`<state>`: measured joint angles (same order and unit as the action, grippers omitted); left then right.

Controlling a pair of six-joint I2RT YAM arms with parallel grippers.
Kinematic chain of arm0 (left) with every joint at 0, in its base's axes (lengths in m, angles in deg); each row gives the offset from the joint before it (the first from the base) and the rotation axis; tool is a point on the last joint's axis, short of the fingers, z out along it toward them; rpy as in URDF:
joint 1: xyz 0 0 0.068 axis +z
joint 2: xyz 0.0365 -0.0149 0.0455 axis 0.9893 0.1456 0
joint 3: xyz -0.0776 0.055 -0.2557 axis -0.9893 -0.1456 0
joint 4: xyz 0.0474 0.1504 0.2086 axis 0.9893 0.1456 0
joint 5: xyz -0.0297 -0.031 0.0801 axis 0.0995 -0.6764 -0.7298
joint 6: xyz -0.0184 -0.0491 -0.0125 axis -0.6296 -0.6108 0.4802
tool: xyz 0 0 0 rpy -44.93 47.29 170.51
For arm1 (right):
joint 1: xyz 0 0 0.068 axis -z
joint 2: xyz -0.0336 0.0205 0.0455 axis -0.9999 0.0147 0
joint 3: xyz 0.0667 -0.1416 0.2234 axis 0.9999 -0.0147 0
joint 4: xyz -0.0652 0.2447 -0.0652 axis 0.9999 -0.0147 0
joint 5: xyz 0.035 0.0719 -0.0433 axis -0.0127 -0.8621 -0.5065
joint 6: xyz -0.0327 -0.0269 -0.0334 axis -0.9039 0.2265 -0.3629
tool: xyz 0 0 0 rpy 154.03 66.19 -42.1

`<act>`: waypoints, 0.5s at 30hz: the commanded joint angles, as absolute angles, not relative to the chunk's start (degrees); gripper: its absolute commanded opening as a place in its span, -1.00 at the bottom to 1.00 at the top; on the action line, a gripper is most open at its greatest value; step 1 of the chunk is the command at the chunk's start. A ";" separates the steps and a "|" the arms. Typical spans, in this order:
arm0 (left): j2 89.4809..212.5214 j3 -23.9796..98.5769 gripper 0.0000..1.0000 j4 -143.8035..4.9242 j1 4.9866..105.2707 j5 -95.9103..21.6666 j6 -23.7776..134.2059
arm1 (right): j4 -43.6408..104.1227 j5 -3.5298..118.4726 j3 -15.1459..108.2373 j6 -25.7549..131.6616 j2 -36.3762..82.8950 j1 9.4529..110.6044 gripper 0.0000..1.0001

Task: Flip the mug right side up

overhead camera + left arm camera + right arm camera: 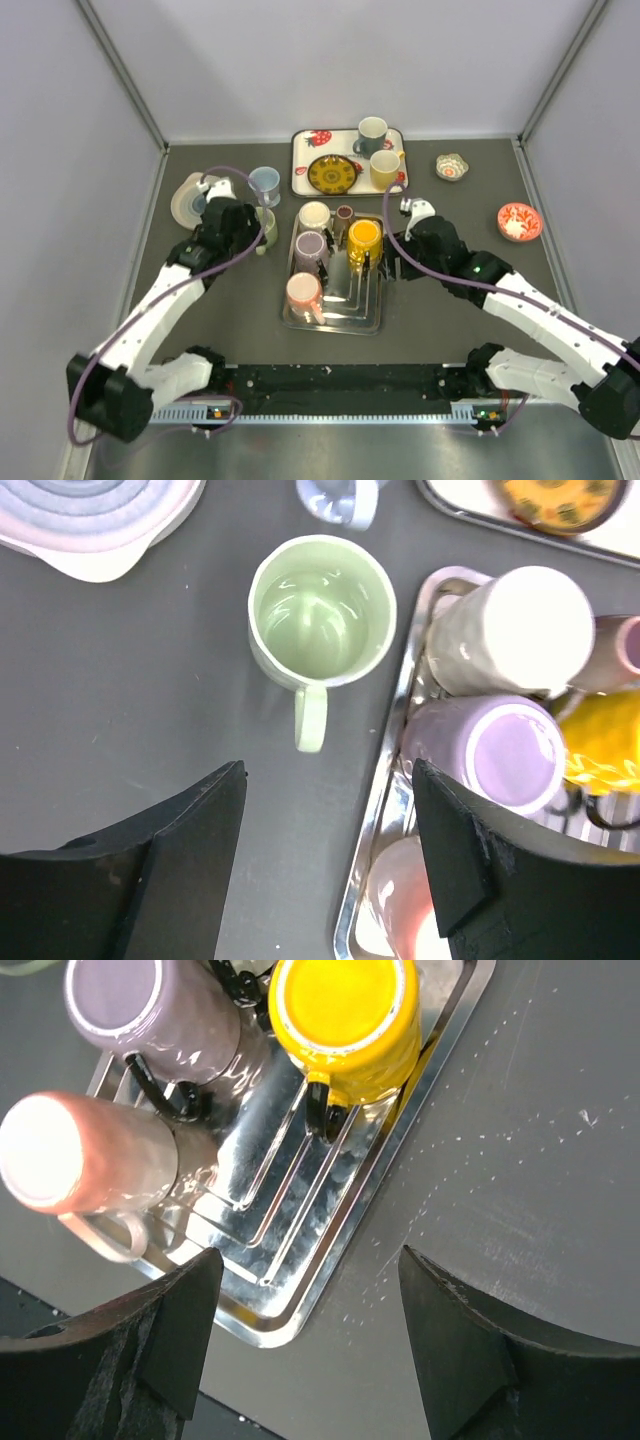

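Note:
A pale green mug stands mouth up on the dark table, its handle pointing toward my left gripper. That gripper is open and hovers just left of the mug, with nothing between its fingers. In the top view the mug peeks out beside the left gripper, left of the metal rack. My right gripper is open and empty over the rack's right edge; in the top view the right gripper is beside the yellow mug.
The metal drying rack holds upside-down yellow, purple, pink and cream mugs. A blue mug and stacked plates lie behind the green mug. A white tray stands at the back and two small bowls at the right.

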<state>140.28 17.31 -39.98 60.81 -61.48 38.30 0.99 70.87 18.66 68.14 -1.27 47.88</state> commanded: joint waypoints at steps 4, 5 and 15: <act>125.18 10.84 0.53 -38.33 55.54 -59.09 36.56 | 3.94 77.94 25.48 68.11 10.35 46.09 0.40; 122.99 9.61 0.56 -38.42 54.83 -59.70 36.39 | 4.46 78.73 26.01 68.55 11.77 45.74 0.40; 114.10 3.28 0.98 -36.66 53.50 -61.21 33.31 | 5.61 81.72 35.59 74.35 29.44 44.77 0.37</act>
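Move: The upside-down yellow mug stands about 10 cm ahead of the right gripper, 7 cm to its left and 9 cm lower. From that gripper, the purple mug is some 8 cm ahead and 19 cm left, and the small brown cup 16 cm ahead and 12 cm left. The yellow mug is roughly 26 cm to the left gripper's right, level with it in reach; the green mug is about 6 cm ahead of the left gripper, 2 cm right. Reach the right gripper forward and left towards the yellow mug, about 7 cm across the table, while sinking 5–6 cm. Tip the fingers a little further down, roll the hand's left side down some 10 degrees, and keep them open, stopping short of the mug. Meanwhile draw the empty left gripper back from the green mug, rising first and then easing down, and spread its fingers wider. ##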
